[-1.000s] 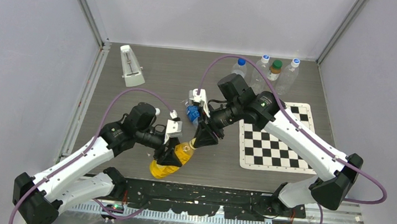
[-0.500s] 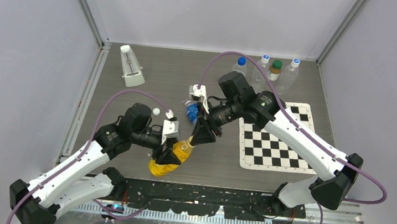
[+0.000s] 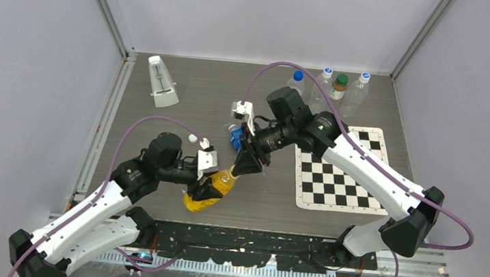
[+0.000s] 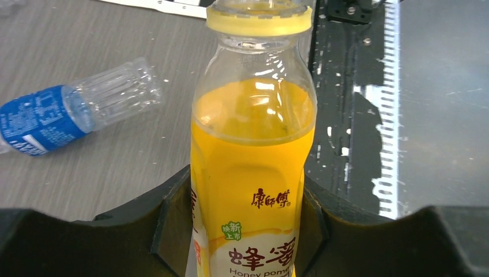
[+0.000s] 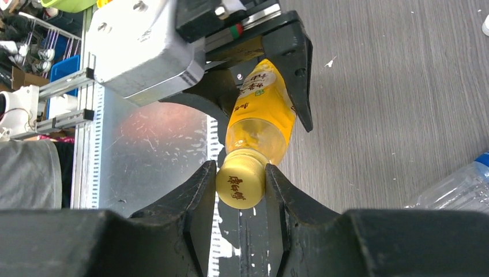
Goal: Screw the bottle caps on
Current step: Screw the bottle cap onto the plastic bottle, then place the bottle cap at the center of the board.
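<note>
A yellow juice bottle [image 3: 203,199] [image 4: 254,150] is tilted above the table's near edge, its neck pointing up and to the right. My left gripper [image 3: 206,189] [image 4: 245,199] is shut on its labelled body, a finger on each side. A yellow cap [image 5: 239,187] sits on the bottle's neck, and my right gripper [image 3: 243,167] [image 5: 241,173] is shut on it, both fingers pressed against its sides. A small white cap [image 3: 193,138] lies loose on the table behind my left wrist.
A clear bottle with a blue label [image 3: 235,137] [image 4: 57,118] lies on its side just behind the grippers. Capped bottles [image 3: 326,85] stand at the back right, one with a dark green cap [image 3: 342,79]. A checkered mat [image 3: 342,173] lies right, a white metronome-like object [image 3: 162,82] back left.
Both grippers and the yellow bottle have shifted slightly away from the near edge, and the right wrist has turned. Both grips are unchanged.
</note>
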Tool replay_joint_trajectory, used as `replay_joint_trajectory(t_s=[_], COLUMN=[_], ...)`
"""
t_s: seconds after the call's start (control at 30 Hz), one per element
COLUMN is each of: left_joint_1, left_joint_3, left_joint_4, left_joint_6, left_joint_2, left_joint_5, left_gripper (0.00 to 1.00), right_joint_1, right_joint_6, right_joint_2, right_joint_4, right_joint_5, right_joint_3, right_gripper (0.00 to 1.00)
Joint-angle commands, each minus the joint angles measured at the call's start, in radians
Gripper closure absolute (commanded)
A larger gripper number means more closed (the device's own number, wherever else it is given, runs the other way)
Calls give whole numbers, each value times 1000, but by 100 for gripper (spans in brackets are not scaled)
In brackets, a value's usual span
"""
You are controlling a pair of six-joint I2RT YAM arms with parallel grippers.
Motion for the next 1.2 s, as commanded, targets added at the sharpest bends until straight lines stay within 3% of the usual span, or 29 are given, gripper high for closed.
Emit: replay_joint_trajectory(t_s=[0.0,0.3,0.43,0.7,0.93,1.17], left_joint_1=[-5,-6,-5,-6,-5,-5], left_joint_3=[36,-10,-11,28,45,42], left_joint_4=[390,534,460,211,161,145], left_joint_6=[68,80,97,111,119,128], left_joint_2=[-66,-78,-59,17,58,55], left_joint_5=[-16,-151,-239,-471,-604,-648], left_gripper=[100,100,100,100,100,100], right_joint_1=[10,-20,-39,-128,-150,-123], right_joint_6=[87,257,296,383,435,428], right_joint_2=[46,-2,-47,-212,-328,-275], right_joint_4=[-5,94,114,117,116,147], right_joint_5=[89,156,186,395,545,606], right_joint_3=[-45,-78,-92,-208,-330,-491], right_gripper=[100,99,100,100,100,100])
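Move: The left hand holds the tilted plastic bottle; from it the bottle cap is about 9 cm right, 3 cm ahead and 8 cm up, the blue-labelled bottle lies 18 cm ahead, 12 cm right, and the white cap 20 cm ahead, 7 cm left, both some 14 cm below. The right fingers hold the bottle cap at the mouth: from them the plastic bottle's middle is some 8 cm left, 2 cm back and 7 cm below, the blue-labelled bottle about 15 cm ahead, 3 cm right and 22 cm below. Both hands first carry the plastic bottle and its cap forward together, then the right hand, still pinching the cap, leaves the mouth, drawing about 10 cm to the right and 7 cm down, some 6 cm forward in all, while swinging clockwise about 45 degrees. The left hand keeps its grip on the bottle and goes on forward, about 10 cm altogether, drifting left late while it turns counter-clockwise some 25 degrees and its wrist rolls, away from the right hand. ##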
